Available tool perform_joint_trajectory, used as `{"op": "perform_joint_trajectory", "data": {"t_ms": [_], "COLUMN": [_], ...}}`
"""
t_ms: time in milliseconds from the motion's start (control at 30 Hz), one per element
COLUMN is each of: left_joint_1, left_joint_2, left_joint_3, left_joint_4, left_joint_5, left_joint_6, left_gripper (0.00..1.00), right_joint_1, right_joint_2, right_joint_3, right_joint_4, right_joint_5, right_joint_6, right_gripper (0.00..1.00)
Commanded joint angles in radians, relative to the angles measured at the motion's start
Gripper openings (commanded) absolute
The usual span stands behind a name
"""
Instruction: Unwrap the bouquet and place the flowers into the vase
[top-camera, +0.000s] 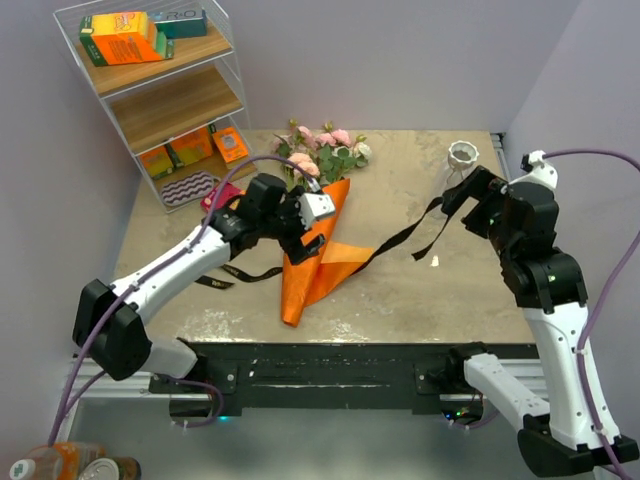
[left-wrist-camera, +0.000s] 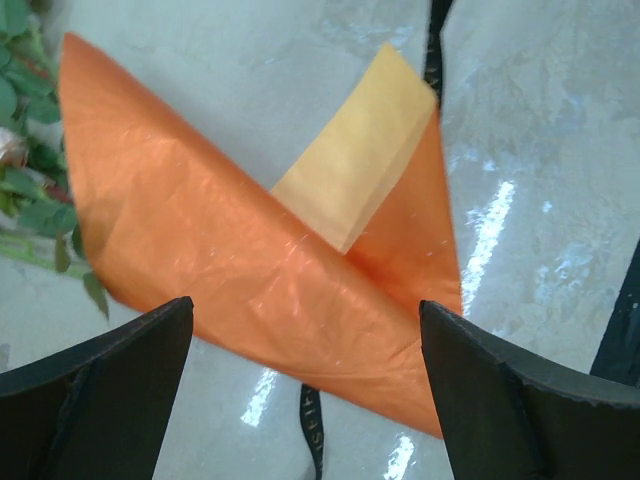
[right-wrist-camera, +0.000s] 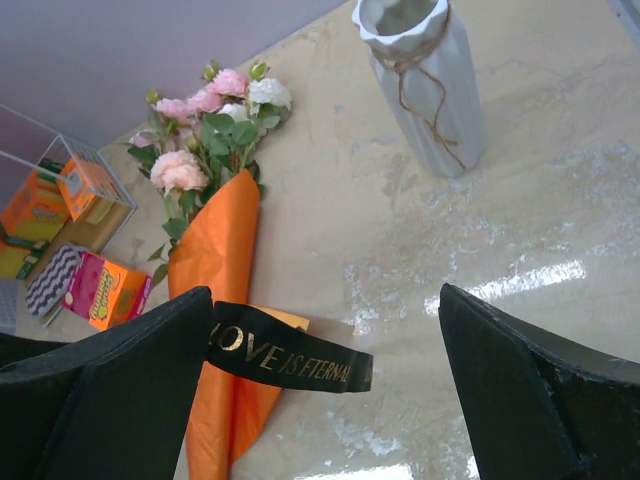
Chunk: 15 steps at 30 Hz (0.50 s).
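Note:
The bouquet lies in the middle of the table. Its orange paper (top-camera: 312, 262) (left-wrist-camera: 230, 260) (right-wrist-camera: 215, 270) has one flap folded out. The flowers (top-camera: 322, 150) (right-wrist-camera: 215, 125), pink and cream, point toward the back. My left gripper (top-camera: 303, 232) (left-wrist-camera: 305, 305) hovers open just above the paper, holding nothing. The black ribbon (top-camera: 400, 240) (right-wrist-camera: 285, 360) is untied and trails from under the paper to my right gripper (top-camera: 462, 195) (right-wrist-camera: 325, 290). That gripper stands open, and the ribbon's end clings to its left finger. The vase (top-camera: 462, 155) (right-wrist-camera: 420, 85) stands at the back right, close to the right gripper.
A wire shelf (top-camera: 160, 90) with boxes stands at the back left, and a pink box (top-camera: 215, 200) (right-wrist-camera: 100, 290) lies beside its foot. More ribbon (top-camera: 240, 275) (left-wrist-camera: 312, 430) lies left of the paper. Walls close the table at the left, back and right.

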<state>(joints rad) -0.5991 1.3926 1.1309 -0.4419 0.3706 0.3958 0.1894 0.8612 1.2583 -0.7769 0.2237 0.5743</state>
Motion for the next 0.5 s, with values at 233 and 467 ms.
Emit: {"op": "perform_joint_trajectory", "data": {"t_ms": [233,467], "left_joint_1": [-0.272,-0.281], "left_joint_2": [0.348,0.499], "left_joint_3": [0.121,0.176], "left_joint_4": [0.157,0.203], "left_joint_5": [-0.28,-0.367], "left_joint_6": [-0.012,-0.032], "left_gripper": [0.99,0.99], "right_joint_1": [0.001,-0.001], "right_joint_2": [-0.05,-0.09], "right_joint_3": [-0.088,-0.119], "right_joint_4": [-0.015,-0.03], "right_joint_5": [0.039,0.042], "right_joint_6": [0.016,0.006], "right_gripper": [0.99,0.99]}}
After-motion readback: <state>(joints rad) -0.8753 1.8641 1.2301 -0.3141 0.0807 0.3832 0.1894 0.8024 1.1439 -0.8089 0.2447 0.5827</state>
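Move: The loose, turned-out flap of the orange wrapper lies some 16 cm below the left hand, about 9 cm to its right and 2 cm ahead. The rolled wrapper's middle is about 3 cm ahead of the left hand, level sideways and 16 cm below; the flower heads are roughly 28 cm ahead, 1 cm right and 14 cm below. From the right hand, the flap lies about 20 cm left, 2 cm ahead and 32 cm below; the vase is some 18 cm ahead, 3 cm right and 24 cm below. The left hand, fingers wide open and empty, sweeps right across the rolled wrapper, drawing back a little at first, then plunges about 14 cm towards the loose flap while the wrist rolls nearly 20 degrees to aim the fingers more steeply down; it ends close above the flap with no touch to be seen. The right hand, also open, still has the black ribbon draped on one finger and sinks about 4 cm, easing back slightly. ##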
